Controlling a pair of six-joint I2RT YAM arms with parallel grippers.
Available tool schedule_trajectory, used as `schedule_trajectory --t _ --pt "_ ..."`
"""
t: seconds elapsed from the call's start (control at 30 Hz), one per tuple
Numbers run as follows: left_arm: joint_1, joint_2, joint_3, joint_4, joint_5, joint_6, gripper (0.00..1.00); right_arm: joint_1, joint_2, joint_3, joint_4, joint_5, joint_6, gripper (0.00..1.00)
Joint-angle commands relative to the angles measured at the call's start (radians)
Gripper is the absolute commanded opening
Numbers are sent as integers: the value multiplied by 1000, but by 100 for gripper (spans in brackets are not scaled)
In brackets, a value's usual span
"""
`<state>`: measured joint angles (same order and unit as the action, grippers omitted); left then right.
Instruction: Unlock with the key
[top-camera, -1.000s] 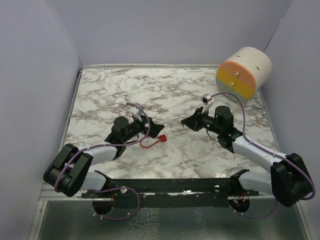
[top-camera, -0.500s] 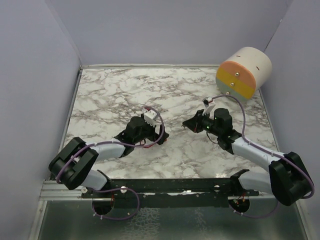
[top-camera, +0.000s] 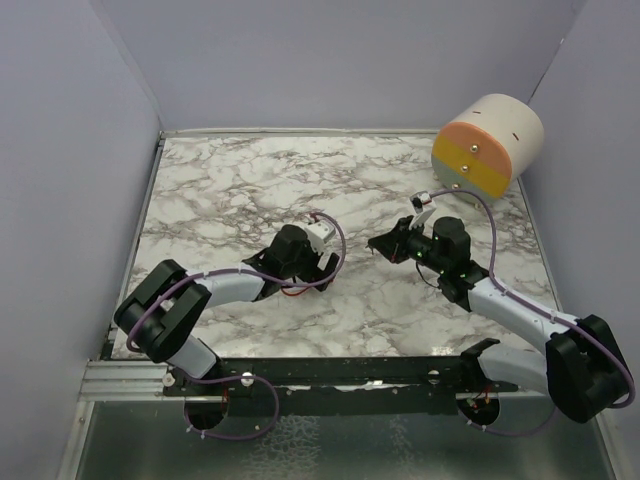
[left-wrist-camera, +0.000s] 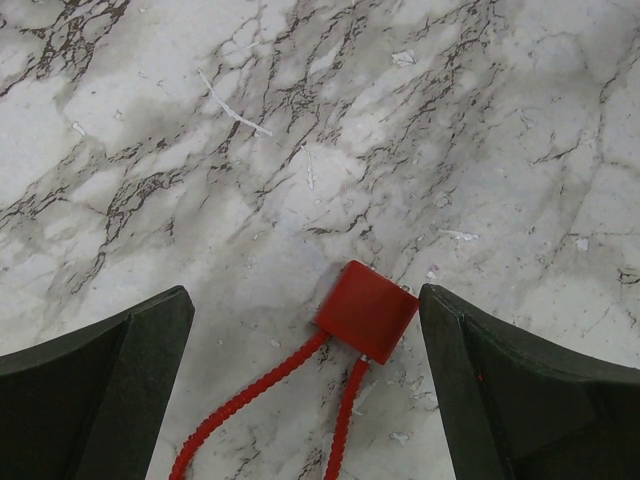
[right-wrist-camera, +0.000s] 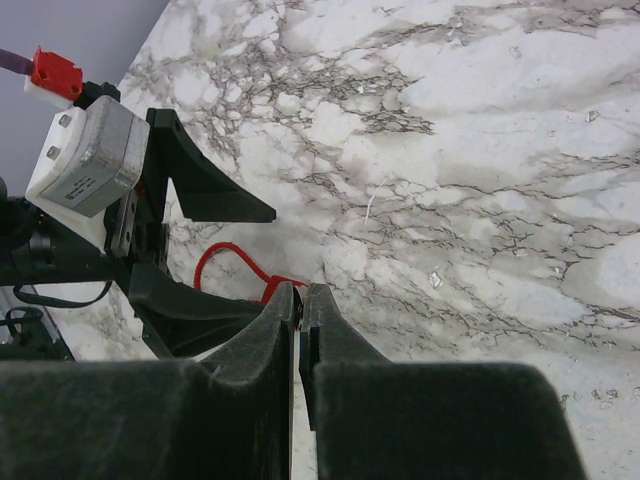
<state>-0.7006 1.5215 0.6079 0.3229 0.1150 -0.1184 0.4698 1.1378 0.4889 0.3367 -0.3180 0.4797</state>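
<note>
A small red padlock with a red cable loop lies flat on the marble table. My left gripper is open and low over it, with the lock body between its fingers, close to the right one. In the top view the left gripper covers the lock and only the cable shows. My right gripper hovers to the lock's right, pointing at it. In the right wrist view it is shut on a thin dark sliver, the key, mostly hidden between the pads. The lock sits just past its tips.
A cream cylinder with an orange and yellow face stands at the back right corner. Purple walls close in the left, back and right sides. A black rail runs along the near edge.
My left gripper has swung right and come down over the red lock, which now lies between its open fingers. My right gripper has barely moved.
</note>
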Motion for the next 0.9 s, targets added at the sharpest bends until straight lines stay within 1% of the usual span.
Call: schedule_trajectory --t 0.0,0.23,0.4,0.7,0.8,0.87 --pt "-11 9 33 -78 7 69 99 -3 -6 -12 -2 28 -18 1" --pt "-16 45 49 -105 71 89 99 -3 0 -9 -1 21 -20 1" --pt "-22 68 63 -110 81 100 93 -4 3 -10 -1 22 -22 1" --pt "-47 95 73 -155 37 94 73 -3 4 -9 -4 23 -23 1" --pt "-57 99 71 -171 27 79 65 -4 4 -10 -2 22 -23 1" --pt "-62 101 73 -181 21 72 57 -3 2 -10 -4 22 -23 1"
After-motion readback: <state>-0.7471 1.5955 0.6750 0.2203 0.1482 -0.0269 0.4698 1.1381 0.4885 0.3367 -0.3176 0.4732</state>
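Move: The red lock's block lies just beneath the open left fingertips, about 3 cm down, 2 cm right and 1 cm back. Its cord loop is centred some 4 cm left of this hand and 3 cm back. The closed right fingertips are about 12 cm right, level fore and aft, and 10 cm higher; from them the block lies roughly 11 cm left, 2 cm back and 13 cm down. The left hand eases down, back and right, about 2 cm each, around the lock block, fingers closing partway. ##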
